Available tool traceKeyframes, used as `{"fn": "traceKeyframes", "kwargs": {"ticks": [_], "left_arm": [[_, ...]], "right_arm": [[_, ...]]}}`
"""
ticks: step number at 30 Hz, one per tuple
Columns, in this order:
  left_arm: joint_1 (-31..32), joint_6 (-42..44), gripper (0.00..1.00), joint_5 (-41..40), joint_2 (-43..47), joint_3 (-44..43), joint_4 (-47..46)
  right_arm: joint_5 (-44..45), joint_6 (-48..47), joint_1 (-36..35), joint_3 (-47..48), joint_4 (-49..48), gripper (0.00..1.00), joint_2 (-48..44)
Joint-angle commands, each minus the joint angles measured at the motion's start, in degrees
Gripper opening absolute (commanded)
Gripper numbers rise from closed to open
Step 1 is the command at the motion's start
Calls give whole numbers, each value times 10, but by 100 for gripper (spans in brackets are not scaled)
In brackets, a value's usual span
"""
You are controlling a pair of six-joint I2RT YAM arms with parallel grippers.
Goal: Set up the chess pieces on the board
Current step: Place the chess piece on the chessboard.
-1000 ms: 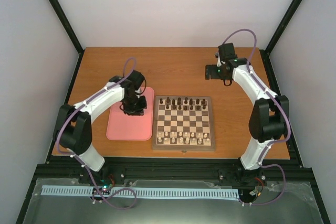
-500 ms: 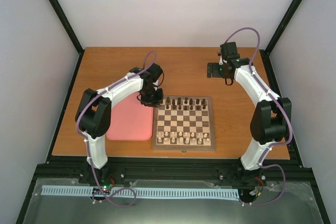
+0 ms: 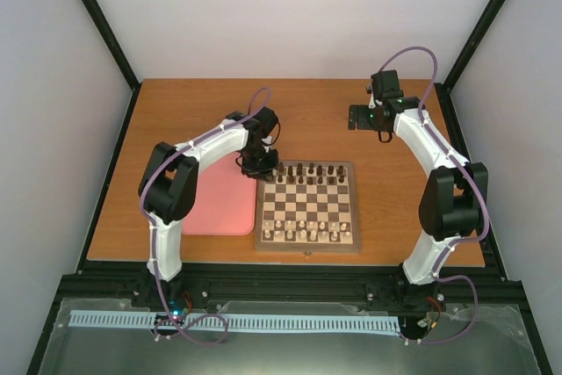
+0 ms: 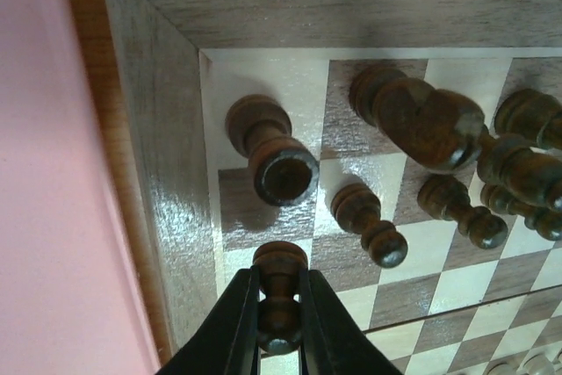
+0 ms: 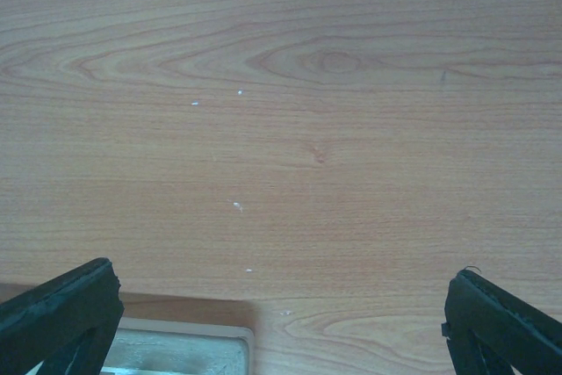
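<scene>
My left gripper point(image 4: 279, 292) is shut on a dark pawn point(image 4: 280, 263), holding it base-down over the left-edge squares of the board point(image 4: 167, 155), just in front of the corner rook point(image 4: 272, 151). More dark chess pieces stand nearby: a knight point(image 4: 421, 116) and a pawn point(image 4: 369, 221). From the top view the left gripper point(image 3: 260, 167) hangs over the board's point(image 3: 307, 246) far left corner, where the dark pieces point(image 3: 307, 170) fill the far rows. My right gripper point(image 3: 360, 118) is open over bare table at the far right, its fingers point(image 5: 61, 313) wide apart with nothing between them.
Left of the board lies a pink tray point(image 3: 215, 204), its edge also in the left wrist view point(image 4: 44, 173). Pale pieces point(image 3: 303, 233) line the board's near rows. A pale grey rimmed surface point(image 5: 176, 353) shows at the bottom of the right wrist view.
The left arm has swung right from over the pink tray to the board's far left corner, carrying the pawn. The right arm has barely moved.
</scene>
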State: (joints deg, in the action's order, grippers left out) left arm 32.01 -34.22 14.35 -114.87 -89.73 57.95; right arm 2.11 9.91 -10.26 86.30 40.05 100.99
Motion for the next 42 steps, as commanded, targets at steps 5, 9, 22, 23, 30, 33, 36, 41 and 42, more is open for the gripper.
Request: {"fn": "traceKeyframes", "kwargs": {"ticks": [5,9,22,23,30,33,36,41,42], "left_arm": [[6,17,4,8,-27,-54,18],[6,20,4,8,-32,-56,22],[6,24,5,1,-25,-23,19],[6,23,6,1,-25,-21,18],[6,20,18,-3,-29,-29,15],[6,20,27,-3,-28,-30,14],[6,20,30,-3,-28,-29,13],[6,19,33,-2,-16,-24,13],[6,19,35,-2,-12,-23,14]], "right_arm": [[-8,2,8,-3,-6,100,14],[-10,2,10,-5,-6,100,16],[-17,4,12,-8,-7,100,22],[-16,4,12,-8,-8,100,22],[-17,3,12,-8,-7,100,22],[-17,3,12,-9,-7,100,21],[-17,3,12,-8,-7,100,22],[-18,3,12,-7,-5,100,22],[-18,3,12,-6,-5,100,21]]}}
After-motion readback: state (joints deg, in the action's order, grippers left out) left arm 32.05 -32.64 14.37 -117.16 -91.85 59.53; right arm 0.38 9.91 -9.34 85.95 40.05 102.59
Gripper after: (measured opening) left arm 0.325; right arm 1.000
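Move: The dark pawn is still pinched in the left fingertips. Its place, the empty dark square at the board's left edge just short of the rook, lies about 1 cm ahead and some 3 cm below. The rook stands about 4 cm ahead, the next pawn roughly 3 cm right and 1 cm ahead, the knight 4 cm right and 4 cm ahead. From the right hand the square lies about 25 cm left, 12 cm back and 13 cm below. Keep the left grip on the pawn and ease it forward about 1 cm towards the rook and slightly right, then draw back nearly as far while sinking about 0.5 cm, to set it on the edge square. Hold the hand there and part the fingers about a fifth of their range to let go of the pawn. ##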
